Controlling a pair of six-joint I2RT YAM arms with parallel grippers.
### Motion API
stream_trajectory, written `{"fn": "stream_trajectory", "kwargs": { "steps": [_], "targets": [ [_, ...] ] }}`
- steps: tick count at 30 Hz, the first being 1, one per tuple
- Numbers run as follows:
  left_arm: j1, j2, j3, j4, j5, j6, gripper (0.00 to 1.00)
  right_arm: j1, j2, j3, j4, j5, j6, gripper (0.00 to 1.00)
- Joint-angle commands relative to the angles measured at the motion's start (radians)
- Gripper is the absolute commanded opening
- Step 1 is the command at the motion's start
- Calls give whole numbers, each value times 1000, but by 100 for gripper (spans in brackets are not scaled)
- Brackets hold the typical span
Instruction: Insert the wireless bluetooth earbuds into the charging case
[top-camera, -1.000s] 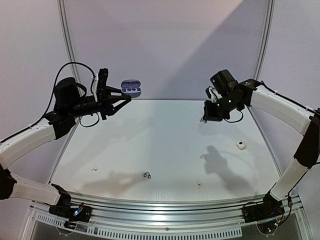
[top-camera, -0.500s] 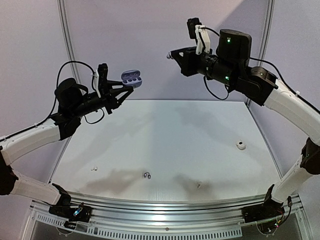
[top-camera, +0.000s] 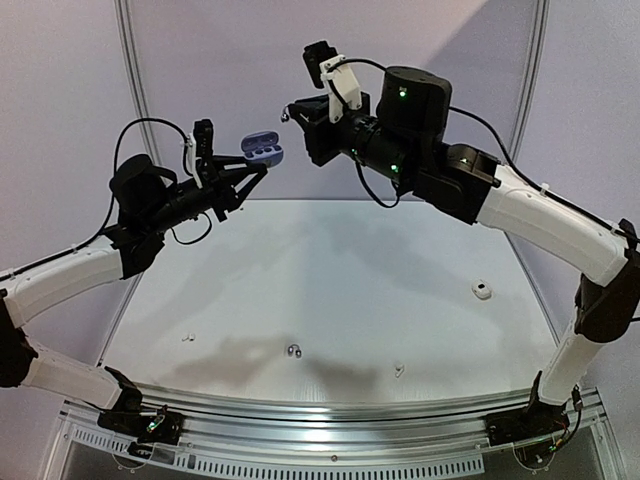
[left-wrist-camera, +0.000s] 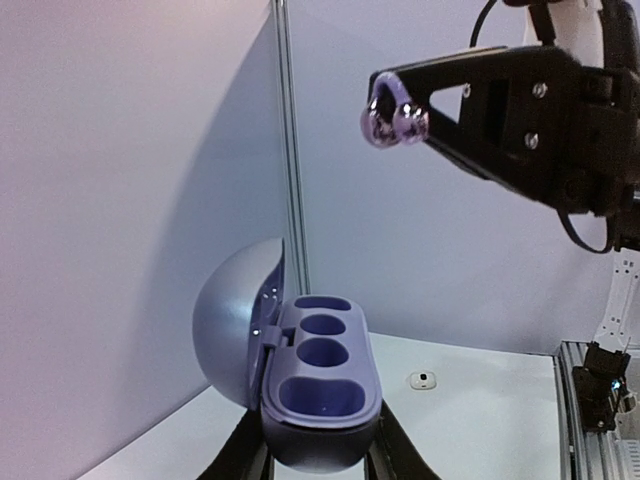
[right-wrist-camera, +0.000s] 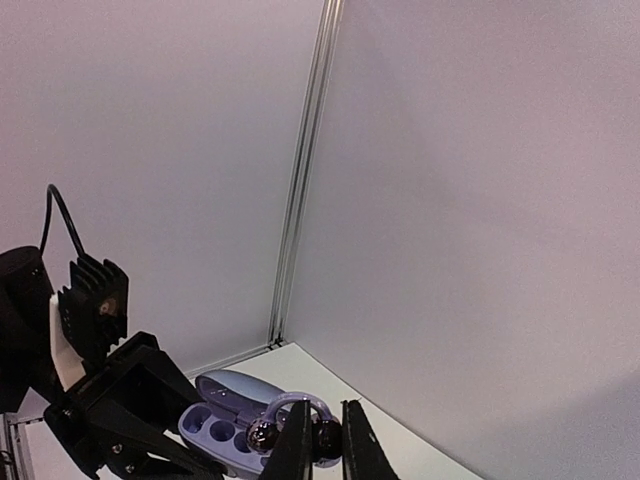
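My left gripper (top-camera: 252, 172) (left-wrist-camera: 318, 455) is shut on the lavender charging case (top-camera: 263, 150) (left-wrist-camera: 318, 385), held high above the table's far left. The case's lid is open and its wells are empty. My right gripper (top-camera: 290, 112) (right-wrist-camera: 325, 445) is shut on one earbud (left-wrist-camera: 393, 118) (right-wrist-camera: 300, 425), two shiny dark beads joined by a lavender arc. That earbud hangs in the air just right of and above the case (right-wrist-camera: 215, 425), apart from it. Three more tiny earbuds lie on the table: a white one (top-camera: 186, 338), a dark one (top-camera: 294, 350) and a white one (top-camera: 398, 369).
A small round white object (top-camera: 483, 289) (left-wrist-camera: 422, 379) sits on the white table (top-camera: 330, 270) at the right. Pale walls with metal corner posts (top-camera: 135, 90) close in the back and sides. Both arms meet high over the table's far edge.
My right arm has risen from near the table at the back right and swung left toward the case with the earbud. The left gripper has lifted the case slightly.
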Motion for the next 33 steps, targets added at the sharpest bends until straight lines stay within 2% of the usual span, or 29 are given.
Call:
{"fn": "stream_trajectory", "kwargs": {
  "steps": [1,22,33],
  "targets": [
    [-19,8,31,35,-16,-5,0,14,41,33,21,1,-50,0],
    [-18,12,40,19,-34,8,0,14,162,95,-23,10,-70,0],
    [-18,17,46,38,-27,-53,0,14,178,87,1,46,-57,0]
  ]
}}
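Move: The open charging case's slots lie about 6 cm to the left of the right hand, 2 cm ahead and some 7 cm below; the raised lid stands roughly 3 cm farther forward than the slots. The left fingertips are about 8 cm left and 8 cm below the right hand, level with it fore and aft. From the left hand, the case it holds sits about 3 cm to the right and 2 cm ahead. Still pinching the earbud, the right hand sinks and moves left, each about 4 cm, towards the case's right-end slots. ##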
